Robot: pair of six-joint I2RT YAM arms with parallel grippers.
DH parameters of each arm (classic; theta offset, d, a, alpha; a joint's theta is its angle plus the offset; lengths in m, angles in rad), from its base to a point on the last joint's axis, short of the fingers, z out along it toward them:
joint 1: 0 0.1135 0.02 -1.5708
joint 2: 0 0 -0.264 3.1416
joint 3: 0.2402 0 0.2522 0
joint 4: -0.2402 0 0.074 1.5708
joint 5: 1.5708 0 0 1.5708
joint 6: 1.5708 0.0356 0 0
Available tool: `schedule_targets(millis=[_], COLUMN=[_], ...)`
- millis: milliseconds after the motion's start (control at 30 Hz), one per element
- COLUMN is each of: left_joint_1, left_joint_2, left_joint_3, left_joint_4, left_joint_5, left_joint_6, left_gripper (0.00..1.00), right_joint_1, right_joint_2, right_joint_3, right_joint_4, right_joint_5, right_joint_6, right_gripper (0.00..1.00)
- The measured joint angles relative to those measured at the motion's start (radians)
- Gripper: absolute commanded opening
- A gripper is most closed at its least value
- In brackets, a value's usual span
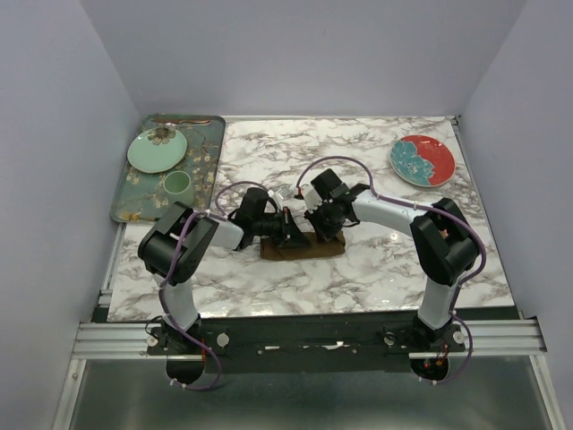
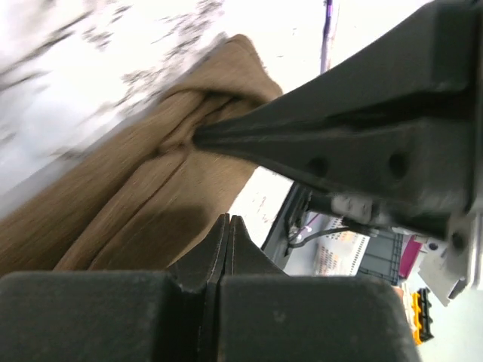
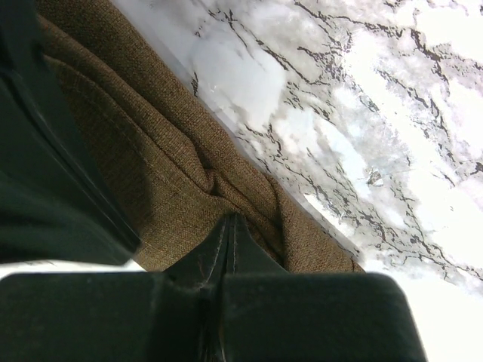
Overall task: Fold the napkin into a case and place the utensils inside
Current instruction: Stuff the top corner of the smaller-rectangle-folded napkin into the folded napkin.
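The brown napkin [image 1: 304, 249] lies mid-table as a narrow folded strip, the case. My right gripper [image 1: 324, 226] is shut on a puckered fold of the napkin [image 3: 189, 181] at its fingertips [image 3: 232, 217]. In the left wrist view its dark fingers [image 2: 339, 128] come to a point in the gathered napkin [image 2: 136, 196]. My left gripper [image 1: 288, 229] hovers over the strip's left half. Its jaws [image 2: 229, 220] are pressed together with nothing seen between them. A thin copper-brown utensil [image 1: 179, 120] rests at the tray's far edge.
A dark green floral tray [image 1: 208, 170] at the far left holds a pale green plate [image 1: 157, 150] and a small green cup [image 1: 176, 184]. A red and teal plate [image 1: 422, 160] sits at the far right. Grey walls surround the marble table [image 1: 376, 269].
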Motion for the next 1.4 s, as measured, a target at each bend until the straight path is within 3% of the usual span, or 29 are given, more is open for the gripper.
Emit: schedule_targets(millis=[367,667,800,1033,1233,1400], left_joint_1=[0.022,0.007,0.012,0.026,0.027,0.027], left_joint_2=[-0.2,-0.026,0.039,0.072,0.073,0.074], left_joint_3=[-0.087,-0.081,-0.047,-0.014,-0.007,-0.003], left_joint_4=[0.0,0.021,0.013,0.004,-0.009,-0.017], left_joint_5=[-0.006,-0.048,-0.054,-0.032,-0.029,-0.025], left_joint_6=[0.082,0.044,0.028,0.024,0.026,0.028], left_gripper=[0.0,0.0,0.0,0.0,0.0,0.0], right_joint_1=[0.0,0.0,0.0,-0.002,-0.016,-0.021], right_joint_2=[-0.001,-0.002,-0.006,-0.074,-0.214,-0.22], right_joint_3=[-0.002,-0.002,-0.005,-0.03,-0.032,-0.051], right_joint_4=[0.002,0.002,0.003,-0.041,-0.092,-0.11], right_joint_5=[0.0,0.0,-0.001,-0.001,0.022,0.046], right_joint_6=[0.0,0.0,-0.001,-0.012,-0.079,-0.117], right_gripper=[0.04,0.04,0.1,0.25,0.29,0.3])
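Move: The left hand hovers low over the folded napkin: the tucked fold lies about 4 cm below its fingertips, some 1 cm ahead and 1 cm to its left. The napkin's right end is roughly 9 cm to its right and 1 cm back; the green cup stands about 34 cm to its left and 14 cm ahead. For the right hand, the tucked fold is about 9 cm to its left and level with it fore and aft; the red plate is 23 cm to its right, 19 cm ahead. Up about 4 cm with a small shift left, then straight down some 7 cm, the left hand brings its shut fingertips onto the tucked fold and stays there, pressing. The right hand first keeps its nearly shut fingertips on the napkin near the right end, then comes free, rising about 5 cm and drawing off to the right while its fingers part slightly. ##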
